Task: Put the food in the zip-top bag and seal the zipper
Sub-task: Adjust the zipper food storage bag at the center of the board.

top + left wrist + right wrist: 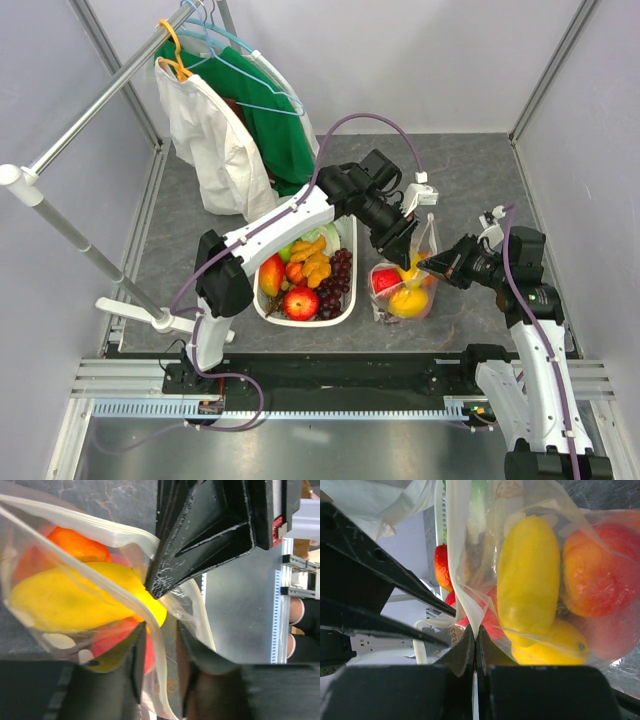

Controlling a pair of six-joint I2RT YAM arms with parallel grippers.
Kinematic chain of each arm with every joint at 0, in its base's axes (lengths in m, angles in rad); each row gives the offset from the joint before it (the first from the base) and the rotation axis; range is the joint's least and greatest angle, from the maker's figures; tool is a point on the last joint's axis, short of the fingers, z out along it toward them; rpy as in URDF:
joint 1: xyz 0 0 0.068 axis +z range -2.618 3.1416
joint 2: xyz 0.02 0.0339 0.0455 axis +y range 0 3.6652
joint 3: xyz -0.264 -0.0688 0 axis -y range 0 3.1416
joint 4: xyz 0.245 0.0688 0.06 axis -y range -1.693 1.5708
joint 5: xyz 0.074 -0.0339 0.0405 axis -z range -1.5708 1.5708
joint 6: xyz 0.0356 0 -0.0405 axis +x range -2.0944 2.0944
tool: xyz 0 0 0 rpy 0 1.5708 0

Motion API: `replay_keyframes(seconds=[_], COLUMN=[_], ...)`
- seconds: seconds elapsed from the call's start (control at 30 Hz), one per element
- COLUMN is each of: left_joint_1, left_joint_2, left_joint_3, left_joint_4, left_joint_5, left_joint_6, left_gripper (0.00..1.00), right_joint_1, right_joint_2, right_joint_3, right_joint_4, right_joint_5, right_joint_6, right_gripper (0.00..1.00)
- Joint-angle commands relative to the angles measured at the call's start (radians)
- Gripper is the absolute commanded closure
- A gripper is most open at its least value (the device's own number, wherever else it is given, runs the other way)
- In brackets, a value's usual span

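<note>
The zip-top bag (405, 292) stands right of the white basket (347, 308), with its mouth held up. Inside it lie a yellow fruit (527, 575), a red-orange fruit (600, 570) and a lemon (555, 647). My right gripper (476, 632) is shut on the bag's mouth edge. Its black fingers (200, 535) fill the top of the left wrist view. My left gripper (161, 625) is open, with the zipper (90, 574) running loosely between its fingers. More food stays in the basket: a red apple (301, 302) and dark grapes (338, 275).
A clothes rail (100, 100) crosses the back left, with a white garment (215, 140) and a green one (275, 125) hanging down to the table. Grey walls close in the table's sides and back. The left arm stretches over the basket.
</note>
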Motion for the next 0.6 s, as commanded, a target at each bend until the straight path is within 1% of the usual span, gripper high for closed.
replay_keyframes(seconds=[0.0,0.03,0.1,0.13,0.17,0.33,0.43,0.47,0.5,0.57], left_joint_1=[-0.012,-0.012,-0.012,-0.012,-0.011,-0.008,-0.008,-0.008,-0.008,-0.008], left_joint_2=[-0.040,-0.038,-0.040,-0.041,-0.044,-0.061,-0.067,-0.069,-0.069,-0.072], left_joint_3=[-0.021,-0.027,-0.052,-0.061,-0.076,-0.090,-0.073,-0.061,-0.056,-0.050], left_joint_4=[0.025,0.024,0.024,0.024,0.021,0.020,0.020,0.020,0.020,0.020], left_joint_5=[0.103,0.108,0.110,0.102,0.100,0.053,0.045,0.048,0.056,0.077], left_joint_6=[-0.071,-0.071,-0.071,-0.099,-0.101,-0.098,-0.096,-0.099,-0.104,-0.107], left_gripper=[0.57,0.51,0.48,0.47,0.43,0.40,0.39,0.38,0.26,0.24], right_joint_1=[0.000,0.001,0.004,0.011,0.015,0.049,0.058,0.082,0.089,0.106], right_joint_2=[-0.018,-0.022,-0.025,-0.024,-0.025,-0.024,-0.028,-0.027,-0.027,-0.025], right_joint_3=[-0.019,-0.022,-0.031,-0.034,-0.036,-0.036,-0.037,-0.033,-0.030,-0.024], right_joint_4=[0.067,0.067,0.070,0.075,0.078,0.069,0.086,0.087,0.090,0.095], right_joint_5=[0.023,0.027,0.040,0.047,0.058,0.135,0.153,0.173,0.181,0.204], right_joint_6=[0.025,0.020,0.020,0.021,0.015,0.005,0.026,0.029,0.031,0.032], right_gripper=[1.00,1.00,1.00,1.00,1.00,1.00,1.00,1.00,1.00,1.00])
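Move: The zip-top bag's loose rim lies almost at the left fingertips, about 1 cm to their right and 1 cm below, threading the half-open gap. From the left hand, the red fruit in the bag is some 2 cm back, 3 cm left and 8 cm down; the lower yellow fruit about 5 cm back, 1 cm right and 9 cm down. That loose rim is roughly 4 cm left of the right hand, level fore and aft, 1 cm lower. Back about 2 cm, then down a similar amount before easing up slightly, the left hand tips by some 5 to 10 degrees as its already parted fingers spread much wider to either side of the bag's loose rim. The right hand keeps its closed pinch on the rim and sinks roughly 1.5 cm with it. ##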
